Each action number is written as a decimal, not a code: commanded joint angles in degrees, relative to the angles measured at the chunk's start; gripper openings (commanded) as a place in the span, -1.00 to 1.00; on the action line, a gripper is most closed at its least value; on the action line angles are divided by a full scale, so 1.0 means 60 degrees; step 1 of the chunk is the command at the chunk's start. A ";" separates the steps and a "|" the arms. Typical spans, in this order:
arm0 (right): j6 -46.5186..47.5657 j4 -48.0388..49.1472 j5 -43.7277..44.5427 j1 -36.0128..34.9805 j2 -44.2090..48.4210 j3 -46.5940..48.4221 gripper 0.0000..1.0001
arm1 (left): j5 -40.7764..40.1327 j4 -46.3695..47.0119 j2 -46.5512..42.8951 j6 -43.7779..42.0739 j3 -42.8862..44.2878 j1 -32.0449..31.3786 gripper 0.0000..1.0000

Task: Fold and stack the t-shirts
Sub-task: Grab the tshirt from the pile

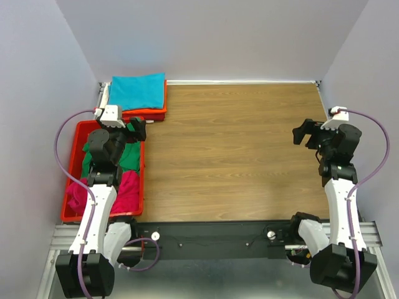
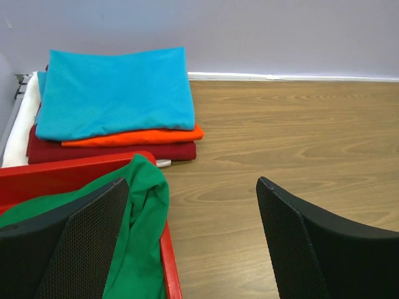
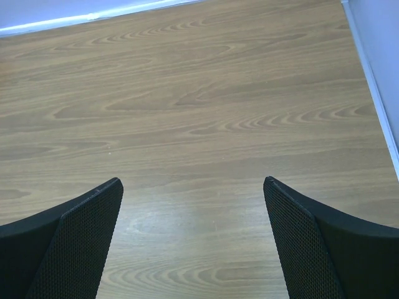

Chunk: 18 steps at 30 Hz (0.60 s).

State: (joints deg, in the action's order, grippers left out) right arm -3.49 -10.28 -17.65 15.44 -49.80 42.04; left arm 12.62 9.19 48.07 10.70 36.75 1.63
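A folded stack stands at the table's back left: a teal t-shirt (image 1: 138,91) (image 2: 115,92) on top, an orange one (image 2: 140,137) under it, a dark red one (image 2: 112,152) at the bottom. A crumpled green t-shirt (image 1: 129,157) (image 2: 140,243) and a magenta one (image 1: 124,192) lie in the red tray (image 1: 75,138) (image 2: 56,177). My left gripper (image 1: 138,129) (image 2: 193,243) is open and empty, above the tray's right rim beside the green shirt. My right gripper (image 1: 304,132) (image 3: 193,243) is open and empty over bare wood at the right.
The wooden table (image 1: 237,156) is walled at the back and both sides. A white strip (image 2: 19,121) lies left of the stack. The right wall's edge (image 3: 374,81) runs close to my right gripper.
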 commanded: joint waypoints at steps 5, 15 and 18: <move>0.3239 -0.0979 -0.2301 0.0019 -0.0488 -0.0093 1.00 | -0.1605 -0.0155 0.0204 0.0588 0.0012 0.0051 0.81; 0.4111 -0.1626 -0.2977 0.0019 0.0053 -0.0312 0.99 | 0.0297 -0.1004 0.3249 0.3313 0.1300 0.2101 0.30; 0.4141 -0.1757 -0.2889 0.0019 0.0184 -0.0342 1.00 | 0.0139 -0.1208 0.4319 0.3737 0.1886 0.2146 0.22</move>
State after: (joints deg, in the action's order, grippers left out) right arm 19.18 -18.35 -33.78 15.44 -50.11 40.93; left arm 10.22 4.58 69.89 27.16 44.60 14.24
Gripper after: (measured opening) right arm 0.997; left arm 0.623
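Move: The green t-shirt in the red bin lies with its middle about 9 cm to the left hand's left, 3 cm ahead and some 17 cm below. The magenta shirt is nearer the base, roughly 17 cm back and 12 cm left of that hand. The folded stack with the blue shirt on top is some 24 cm ahead and 6 cm left. From the right hand the green t-shirt lies about 73 cm left, 5 cm ahead and 13 cm below. The green t-shirt's far part is what the left hand swings out over, going some 8 cm left, 8 cm down and 5 cm forward, slowly at first, then quickly. Its fingers tip down by about 20 degrees and swing counter-clockwise while closing partway, still clearly apart; contact with the cloth can't be made out. Over bare table, the empty right hand shifts about 4 cm left, 3 cm down and slightly back, turning counter-clockwise, fingers wide open. ##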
